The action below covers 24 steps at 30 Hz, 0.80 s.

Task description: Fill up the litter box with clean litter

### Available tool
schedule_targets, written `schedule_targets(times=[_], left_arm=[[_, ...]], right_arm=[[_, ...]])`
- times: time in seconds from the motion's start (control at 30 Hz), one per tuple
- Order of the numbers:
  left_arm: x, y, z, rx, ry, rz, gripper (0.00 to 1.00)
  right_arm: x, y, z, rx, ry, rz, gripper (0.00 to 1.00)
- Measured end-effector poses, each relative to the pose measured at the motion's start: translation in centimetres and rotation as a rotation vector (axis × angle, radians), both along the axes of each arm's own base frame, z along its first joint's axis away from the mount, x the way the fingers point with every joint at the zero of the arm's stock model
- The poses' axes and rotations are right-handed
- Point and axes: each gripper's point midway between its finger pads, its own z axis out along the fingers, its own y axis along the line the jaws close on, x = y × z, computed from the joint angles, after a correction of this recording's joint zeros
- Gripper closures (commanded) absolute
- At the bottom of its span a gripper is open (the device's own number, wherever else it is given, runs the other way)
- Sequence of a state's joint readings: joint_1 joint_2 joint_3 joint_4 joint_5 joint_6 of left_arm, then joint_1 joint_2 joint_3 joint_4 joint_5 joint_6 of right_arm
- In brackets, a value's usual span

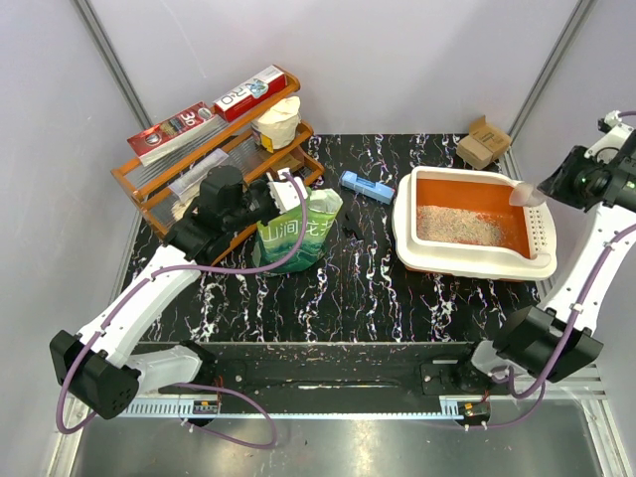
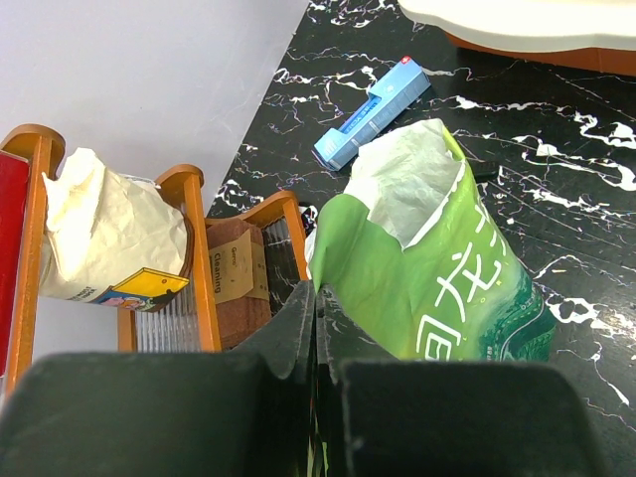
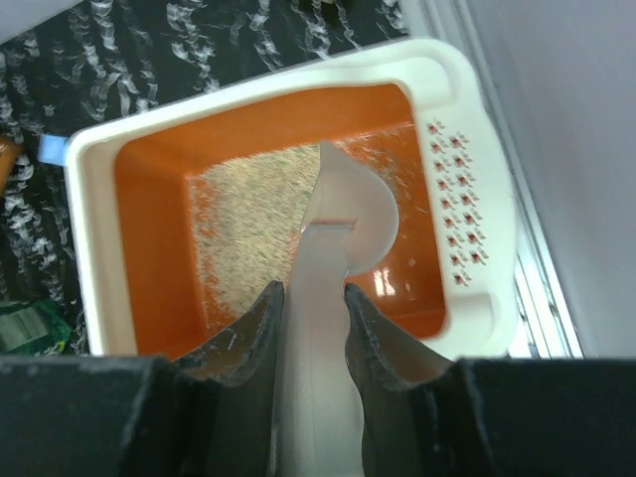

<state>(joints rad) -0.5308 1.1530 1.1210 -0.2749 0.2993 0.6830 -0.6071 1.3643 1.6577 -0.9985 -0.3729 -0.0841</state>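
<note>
The litter box, white rim and orange inside, stands at the right of the table; it also fills the right wrist view. Pale clean litter covers part of its floor. My right gripper hangs above the box's far right corner, shut on the handle of a translucent white scoop; its bowl looks empty. My left gripper is shut on the top edge of the open green pouch, which stands upright left of centre and also shows in the left wrist view.
An orange wire rack with red boxes and a paper bag stands at the back left, just behind the left gripper. A blue box lies between pouch and litter box. A cardboard box sits at the back right.
</note>
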Motion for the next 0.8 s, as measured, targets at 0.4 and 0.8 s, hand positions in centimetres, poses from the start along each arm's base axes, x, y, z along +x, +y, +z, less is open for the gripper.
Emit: schedule_targets(times=[0.4,0.8], left_arm=[[-0.6,0.4,0.3,-0.047,-0.017,0.019,1.0],[-1.2,0.8,0.4,-0.043,-0.012,0.021,1.0]], right_arm=[[4.4,16.0,5.1,0.139,-0.159,0.617,1.0],[5.6,34.1,5.9,0.32,-0.14,1.184,1.0]])
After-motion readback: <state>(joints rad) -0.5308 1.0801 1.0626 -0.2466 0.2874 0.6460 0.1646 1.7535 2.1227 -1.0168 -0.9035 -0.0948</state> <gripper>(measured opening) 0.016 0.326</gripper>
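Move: The litter bag's open mouth is the goal for the scoop in the right gripper, about 53 cm to its left, practically level in reach and some 5 cm lower. The litter box lies below the right hand, its middle about 10 cm ahead, 12 cm left and 25 cm down; the blue box lies some 39 cm left and 20 cm ahead. From the left gripper, already pinching the bag's rim, the mouth is about 7 cm right and slightly below. Swing the right gripper fast to the left, about 34 cm, away from the litter box and towards the bag, with some 6 cm of forward reach and 6 cm of rise. Turn it counter-clockwise by nearly 70 degrees so the scoop points at the bag, keeping its handle gripped. Hold the bag's rim with the left fingers, easing back about a centimetre. ##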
